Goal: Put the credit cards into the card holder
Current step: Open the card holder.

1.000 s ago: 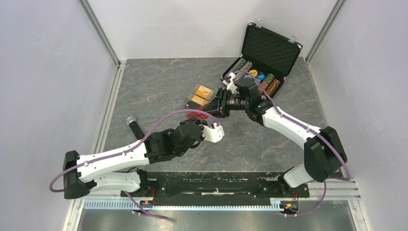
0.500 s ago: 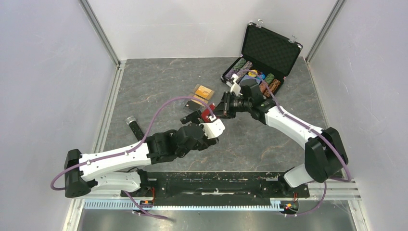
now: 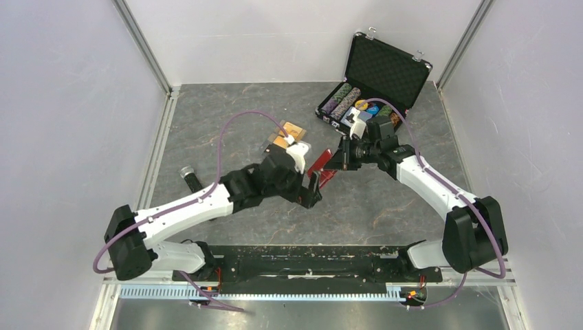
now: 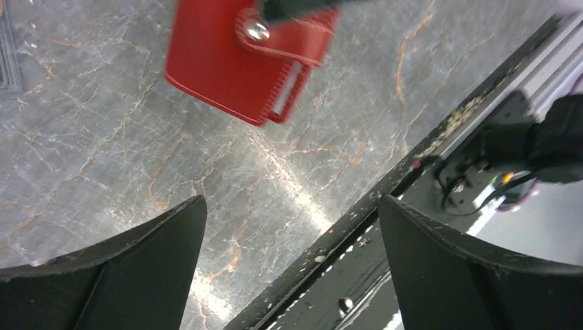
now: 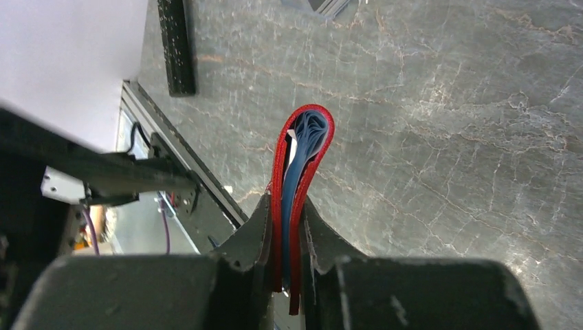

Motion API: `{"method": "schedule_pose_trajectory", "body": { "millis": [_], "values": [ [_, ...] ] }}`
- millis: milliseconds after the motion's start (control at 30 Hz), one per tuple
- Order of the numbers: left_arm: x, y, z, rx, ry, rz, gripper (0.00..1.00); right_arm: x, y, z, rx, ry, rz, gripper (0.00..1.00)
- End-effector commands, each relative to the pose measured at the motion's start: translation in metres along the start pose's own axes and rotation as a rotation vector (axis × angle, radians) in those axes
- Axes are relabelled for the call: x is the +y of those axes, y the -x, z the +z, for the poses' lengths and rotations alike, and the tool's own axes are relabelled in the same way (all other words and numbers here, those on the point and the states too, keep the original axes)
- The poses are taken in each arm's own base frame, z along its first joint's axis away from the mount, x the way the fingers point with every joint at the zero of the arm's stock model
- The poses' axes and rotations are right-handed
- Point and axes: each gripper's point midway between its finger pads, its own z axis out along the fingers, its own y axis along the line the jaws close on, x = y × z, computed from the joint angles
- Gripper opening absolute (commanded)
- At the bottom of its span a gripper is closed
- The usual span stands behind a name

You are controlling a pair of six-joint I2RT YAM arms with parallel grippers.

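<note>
The card holder point(image 3: 320, 168) is a red folding wallet with a snap tab and blue lining, held off the table. My right gripper point(image 3: 335, 159) is shut on its open end, so the folded spine point(image 5: 306, 120) points away from the fingers point(image 5: 256, 227). My left gripper point(image 3: 311, 190) stands wide open just below and left of the holder, with nothing between its fingers point(image 4: 148, 258). In the left wrist view the card holder point(image 4: 234, 65) hangs beyond the fingertips. The credit cards point(image 3: 291, 129), orange and gold, lie behind the left wrist, partly hidden by it.
An open black chip case point(image 3: 377, 79) with rows of poker chips stands at the back right. A black cylinder point(image 3: 192, 181) lies at the left by the wall rail. The black base rail point(image 4: 412, 165) runs along the near table edge.
My right gripper has shut on the card holder and carried it down and to the right. My left gripper has opened wide and swung forward toward the holder.
</note>
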Motion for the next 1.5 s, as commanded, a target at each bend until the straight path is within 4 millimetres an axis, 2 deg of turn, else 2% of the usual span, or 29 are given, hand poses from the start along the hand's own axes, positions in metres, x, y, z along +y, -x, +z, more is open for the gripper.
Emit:
{"method": "schedule_pose_trajectory", "body": {
  "millis": [0,100,200,300,500,700,867,1000,1133,1233,1300,1467],
  "values": [
    [-0.010,0.028,-0.010,0.012,-0.197,-0.244,1.00,0.010,-0.005,-0.008,0.007,0.063,-0.154,0.00],
    [0.012,0.035,-0.018,-0.054,-0.243,-0.306,1.00,0.011,-0.013,-0.009,0.030,0.087,-0.189,0.00],
    [0.037,0.034,-0.022,-0.092,-0.273,-0.383,1.00,0.019,-0.021,-0.009,0.055,0.148,-0.212,0.00],
    [0.046,0.027,-0.024,-0.068,-0.364,-0.449,1.00,0.035,-0.028,-0.007,0.086,0.219,-0.253,0.00],
    [0.039,0.007,-0.023,0.029,-0.553,-0.448,0.95,0.078,-0.050,-0.001,0.192,0.416,-0.324,0.00],
    [0.021,0.008,-0.036,0.018,-0.716,-0.387,0.88,0.094,-0.050,-0.002,0.214,0.491,-0.346,0.00],
    [0.012,0.009,-0.040,0.045,-0.801,-0.395,0.75,0.098,-0.044,0.001,0.220,0.509,-0.339,0.04],
    [0.010,0.008,-0.040,0.062,-0.827,-0.408,0.61,0.100,-0.040,0.004,0.216,0.519,-0.330,0.08],
    [0.010,0.008,-0.041,0.068,-0.832,-0.417,0.35,0.105,-0.032,0.006,0.193,0.520,-0.326,0.12],
    [0.010,0.010,-0.041,0.058,-0.834,-0.434,0.23,0.103,-0.024,0.010,0.171,0.495,-0.306,0.15],
    [0.009,0.012,-0.041,0.048,-0.831,-0.444,0.09,0.100,-0.013,0.013,0.133,0.442,-0.293,0.28],
    [0.018,0.018,-0.034,0.006,-0.748,-0.505,0.02,0.092,0.011,0.012,0.017,0.298,-0.268,0.79]
  ]
}}
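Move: The card holder, gripped in my right hand, stands roughly 7 cm ahead of my open left hand and 3 cm to its right, at nearly the same height. Its middle is some 3 cm left of and 1 cm back from my right hand. The credit cards lie on the table about 17 cm ahead and 9 cm left of my left hand; the poker case is 17 cm ahead and 11 cm right of my right hand. I carry the card holder about 8 cm back and 6 cm left with my right hand, raising it slightly and turning it some 30 degrees counter-clockwise. My left hand swings forward and left, then draws back while its wrist turns until the fingers point almost level to the right, and pinches the card holder; then my right fingers open and start back forward. ##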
